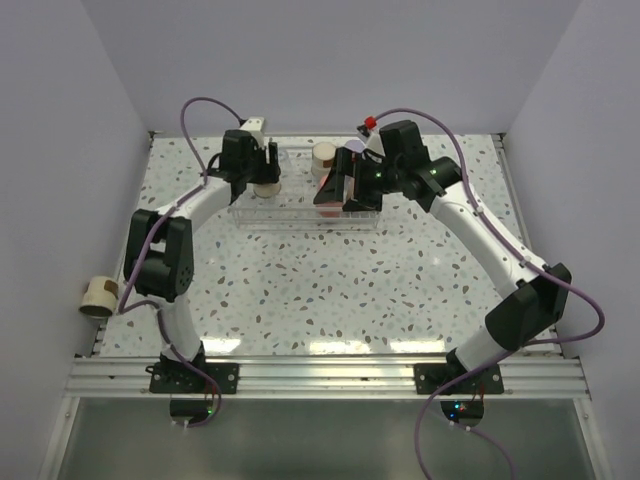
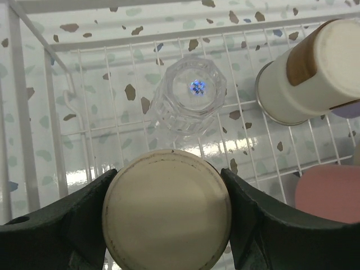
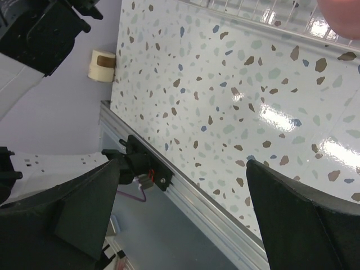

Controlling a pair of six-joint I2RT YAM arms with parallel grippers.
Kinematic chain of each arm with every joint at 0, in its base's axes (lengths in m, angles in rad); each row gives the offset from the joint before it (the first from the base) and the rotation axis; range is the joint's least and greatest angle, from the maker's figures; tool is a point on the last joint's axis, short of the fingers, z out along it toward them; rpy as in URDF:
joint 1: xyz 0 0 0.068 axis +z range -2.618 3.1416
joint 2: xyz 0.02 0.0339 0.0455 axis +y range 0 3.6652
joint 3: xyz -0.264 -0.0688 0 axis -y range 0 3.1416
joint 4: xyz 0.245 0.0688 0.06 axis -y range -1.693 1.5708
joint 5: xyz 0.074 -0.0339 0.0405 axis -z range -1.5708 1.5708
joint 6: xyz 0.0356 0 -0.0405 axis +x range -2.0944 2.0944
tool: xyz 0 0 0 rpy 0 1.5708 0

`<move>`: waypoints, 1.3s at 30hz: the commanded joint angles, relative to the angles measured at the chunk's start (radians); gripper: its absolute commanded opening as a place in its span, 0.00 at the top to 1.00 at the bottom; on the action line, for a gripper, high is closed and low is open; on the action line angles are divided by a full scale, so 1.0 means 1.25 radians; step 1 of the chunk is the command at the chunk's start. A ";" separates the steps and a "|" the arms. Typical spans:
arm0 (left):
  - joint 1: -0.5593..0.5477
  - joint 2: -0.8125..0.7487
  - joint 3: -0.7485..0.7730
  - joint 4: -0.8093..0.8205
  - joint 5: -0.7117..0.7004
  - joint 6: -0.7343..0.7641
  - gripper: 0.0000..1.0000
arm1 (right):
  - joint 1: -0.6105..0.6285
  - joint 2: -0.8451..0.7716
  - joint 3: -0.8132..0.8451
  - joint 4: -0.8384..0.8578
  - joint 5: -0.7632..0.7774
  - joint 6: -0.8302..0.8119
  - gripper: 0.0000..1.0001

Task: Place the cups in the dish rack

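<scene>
My left gripper (image 1: 265,175) is shut on a beige cup (image 2: 166,211), held base-up over the left end of the dish rack (image 1: 285,218). Below it in the rack (image 2: 56,112) stand an upturned clear cup (image 2: 188,95), a tilted silvery-rimmed cup with a tan base (image 2: 306,70), a red-pink cup (image 2: 329,191) and a sliver of a lavender cup (image 2: 346,109). My right gripper (image 1: 348,190) hovers over the rack's right part beside the red-pink cup (image 1: 328,205). Its jaws (image 3: 183,169) stand wide open and hold nothing.
Another tan-based cup (image 1: 323,157) lies off the table's left edge against the wall, also seen as a small cup (image 3: 101,64) in the right wrist view. An aluminium rail (image 1: 320,375) runs along the near edge.
</scene>
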 commanded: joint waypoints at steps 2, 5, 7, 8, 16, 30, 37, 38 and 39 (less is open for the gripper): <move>-0.006 0.038 -0.004 0.077 -0.008 -0.006 1.00 | -0.003 -0.020 -0.016 0.027 -0.025 0.014 0.02; -0.006 0.039 -0.012 0.089 -0.026 -0.007 1.00 | -0.003 -0.027 -0.024 0.028 -0.024 0.014 0.02; -0.006 0.041 -0.014 0.084 -0.027 -0.001 0.91 | -0.004 -0.029 -0.029 0.028 -0.022 0.012 0.02; -0.006 0.043 -0.014 0.082 -0.021 0.008 0.73 | -0.003 -0.029 -0.030 0.028 -0.021 0.012 0.02; -0.016 -0.017 -0.081 0.064 -0.027 0.019 0.08 | -0.004 -0.023 -0.045 0.048 -0.030 0.018 0.02; 0.013 -0.378 -0.191 -0.152 -0.276 -0.220 0.00 | 0.001 -0.039 -0.076 0.087 -0.021 0.027 0.02; 0.189 -0.603 -0.372 -0.353 -0.389 -0.347 0.00 | 0.007 -0.041 -0.094 0.097 -0.025 0.028 0.02; 0.223 -0.632 -0.428 -0.363 -0.387 -0.357 0.00 | 0.010 -0.036 -0.092 0.085 -0.027 0.026 0.02; 0.254 -0.662 -0.455 -0.364 -0.382 -0.374 0.00 | 0.010 -0.033 -0.083 0.076 -0.030 0.021 0.02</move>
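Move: The left hand already holds the upside-down steel cup over the near-left part of the dish rack; its standing place lies straight beneath, about 4 cm down. The clear glass is some 9 cm ahead of this hand and 4 cm to its right, the other steel cup about 8 ahead and 13 right, the red cup 15 right and about 1 back, all roughly 6 cm lower. From the empty right hand that standing place is about 20 cm ahead, 18 left and 18 below. The held steel cup is set down on the rack: the left hand sinks about 4 cm, pauses there, then opens wide and lets go of the cup. It draws back off the cup, rises clear over the rack's near side and swings back and some 18 cm to the left, turning about 45 degrees counter-clockwise. The right hand, open and empty, only sinks a couple of centimetres. ##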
